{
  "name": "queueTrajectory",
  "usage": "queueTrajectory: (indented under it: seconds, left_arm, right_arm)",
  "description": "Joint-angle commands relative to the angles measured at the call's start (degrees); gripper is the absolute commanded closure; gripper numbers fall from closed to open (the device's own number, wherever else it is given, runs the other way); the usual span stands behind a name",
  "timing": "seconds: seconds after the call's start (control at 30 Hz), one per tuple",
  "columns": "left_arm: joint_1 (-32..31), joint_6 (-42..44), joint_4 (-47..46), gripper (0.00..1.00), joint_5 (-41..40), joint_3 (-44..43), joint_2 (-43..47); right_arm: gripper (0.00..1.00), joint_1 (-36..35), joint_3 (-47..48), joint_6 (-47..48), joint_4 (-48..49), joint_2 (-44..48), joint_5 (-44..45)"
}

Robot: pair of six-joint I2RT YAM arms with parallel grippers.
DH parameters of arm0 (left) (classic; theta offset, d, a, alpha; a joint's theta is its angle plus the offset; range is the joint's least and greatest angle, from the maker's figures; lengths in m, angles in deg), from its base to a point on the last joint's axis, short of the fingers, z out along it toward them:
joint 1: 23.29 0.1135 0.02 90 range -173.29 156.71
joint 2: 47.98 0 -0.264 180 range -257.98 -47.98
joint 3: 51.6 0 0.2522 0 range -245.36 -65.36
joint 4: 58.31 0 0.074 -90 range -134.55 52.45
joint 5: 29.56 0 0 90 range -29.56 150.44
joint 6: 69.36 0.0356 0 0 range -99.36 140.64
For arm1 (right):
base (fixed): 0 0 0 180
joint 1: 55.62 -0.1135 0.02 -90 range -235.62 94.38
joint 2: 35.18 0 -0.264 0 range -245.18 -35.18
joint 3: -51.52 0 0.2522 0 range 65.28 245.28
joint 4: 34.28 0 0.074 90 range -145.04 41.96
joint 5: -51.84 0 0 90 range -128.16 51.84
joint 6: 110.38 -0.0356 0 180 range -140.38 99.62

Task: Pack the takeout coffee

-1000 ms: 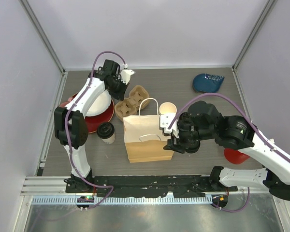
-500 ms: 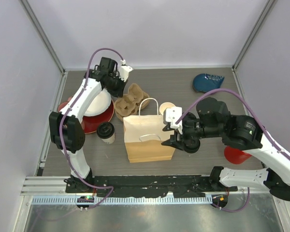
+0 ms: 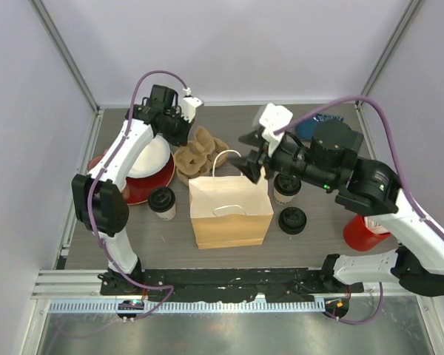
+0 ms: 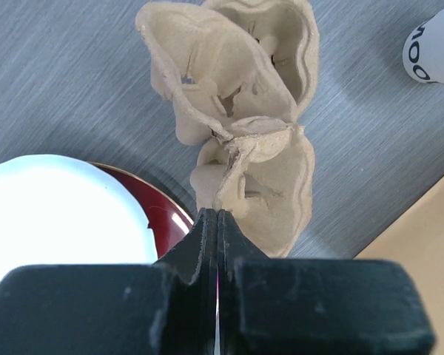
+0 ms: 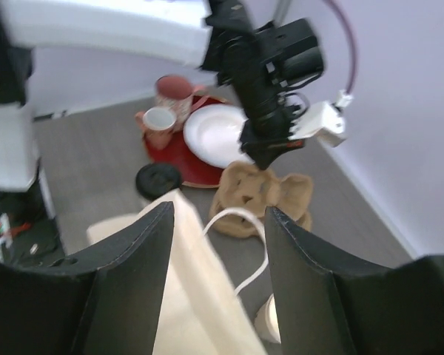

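One takeout coffee cup (image 3: 161,201) with a black lid stands left of the brown paper bag (image 3: 229,211); its lid (image 5: 159,180) also shows in the right wrist view. A second white cup (image 3: 285,191) stands right of the bag, its top partly hidden by my right arm. My right gripper (image 3: 249,157) hangs open over the bag's far right corner, with the bag's edge (image 5: 170,296) and white handle (image 5: 244,244) below its fingers. My left gripper (image 4: 216,216) is shut on the rim of the tan cardboard cup carrier (image 4: 244,111), which is tipped up on edge behind the bag.
A loose black lid (image 3: 291,220) lies right of the bag. At the left, a red plate (image 3: 137,188) carries a white plate (image 5: 218,133) and two pinkish mugs (image 5: 159,118). A blue object (image 3: 318,126) sits far right, a red one (image 3: 362,233) near right.
My right gripper has risen and swung back from the bag's right front to above its far right corner, uncovering the right cup and loose lid. The left gripper has tipped the carrier up.
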Motion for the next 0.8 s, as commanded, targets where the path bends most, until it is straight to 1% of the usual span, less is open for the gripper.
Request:
queueTrajectory:
  seconds: [0.0, 0.13, 0.23, 0.3, 0.33, 0.4, 0.53, 0.57, 0.6, 0.63, 0.67, 0.73, 0.77]
  left_arm:
    - [-0.3, 0.6, 0.3, 1.00, -0.3, -4.4, 3.5]
    - [-0.7, 1.0, 0.6, 1.00, -1.2, -4.9, 4.3]
    - [-0.9, 1.1, 0.3, 1.00, -2.0, -5.4, 5.1]
    - [-1.1, 1.4, 0.2, 1.00, -2.6, -5.7, 5.7]
    - [-1.1, 1.5, -0.1, 1.00, -2.7, -5.7, 5.8]
    - [-1.3, 1.8, -0.4, 1.00, -3.1, -5.7, 6.4]
    - [-1.7, 2.5, -0.9, 1.00, -4.3, -6.6, 7.2]
    - [-1.9, 2.5, -0.8, 1.00, -4.7, -7.2, 7.2]
    - [-2.1, 2.6, -0.8, 1.00, -5.0, -7.7, 7.2]
    - [-2.3, 2.6, -0.7, 1.00, -5.4, -8.0, 7.3]
    - [-2.5, 2.7, -0.8, 1.00, -5.7, -8.7, 7.4]
    - [-3.1, 2.9, -0.9, 1.00, -6.8, -9.1, 7.5]
    - [-3.2, 3.0, -1.2, 1.00, -7.0, -9.4, 7.5]
  right_arm:
    - [0.42, 0.1, 6.9, -2.7, 10.0, -6.6, 17.0]
    - [0.39, 0.6, 11.7, -2.9, 10.4, -13.3, 20.3]
    - [0.38, 3.1, 15.3, -3.4, 9.5, -17.9, 19.5]
    - [0.38, 7.9, 16.3, -5.1, 9.6, -19.7, 15.7]
    - [0.38, 9.8, 16.6, -8.2, 9.8, -20.2, 10.5]
    - [0.38, 14.6, 16.4, -10.1, 10.7, -21.1, 6.0]
    - [0.37, 19.5, 16.3, -10.7, 11.0, -23.8, -0.9]
    - [0.26, 20.6, 16.4, -11.2, 11.1, -24.4, -3.1]
    - [0.10, 21.5, 16.4, -12.0, 12.1, -25.2, -3.8]
    - [0.10, 24.3, 16.3, -13.1, 12.7, -26.2, -5.1]
    - [0.10, 25.6, 16.3, -13.7, 13.3, -27.0, -9.8]
    - [0.10, 27.6, 16.2, -13.7, 14.9, -28.2, -11.6]
    - [0.10, 27.7, 16.3, -11.5, 15.1, -29.8, -12.9]
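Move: The left hand already pinches the upper of two cup carriers by its edge, its middle about 5 cm to the right, 3 cm ahead and 4 cm below; the lower carrier lies some 5 cm ahead, 7 cm right and 16 cm down, the plate about 7 cm ahead and 10 cm left. From the right hand the held carrier is some 27 cm ahead, 17 cm left and 31 cm lower. The paper bag is 4 cm ahead, 6 cm left, far below; the open paper cup is 19 cm ahead, 4 cm right. The empty right hand sweeps forward about 22 cm from above the bag towards the held carrier, arcing slightly up and left first, then sinking and coming back right, while its wrist swings some 25 degrees clockwise and dips a little, and its half-open fingers spread almost fully near the end, still touching nothing. The left hand keeps its pinch on the upper carrier and carries it straight up about 7 cm, clear above the lower one, its fingertips tilting some 10 degrees up and forward. ##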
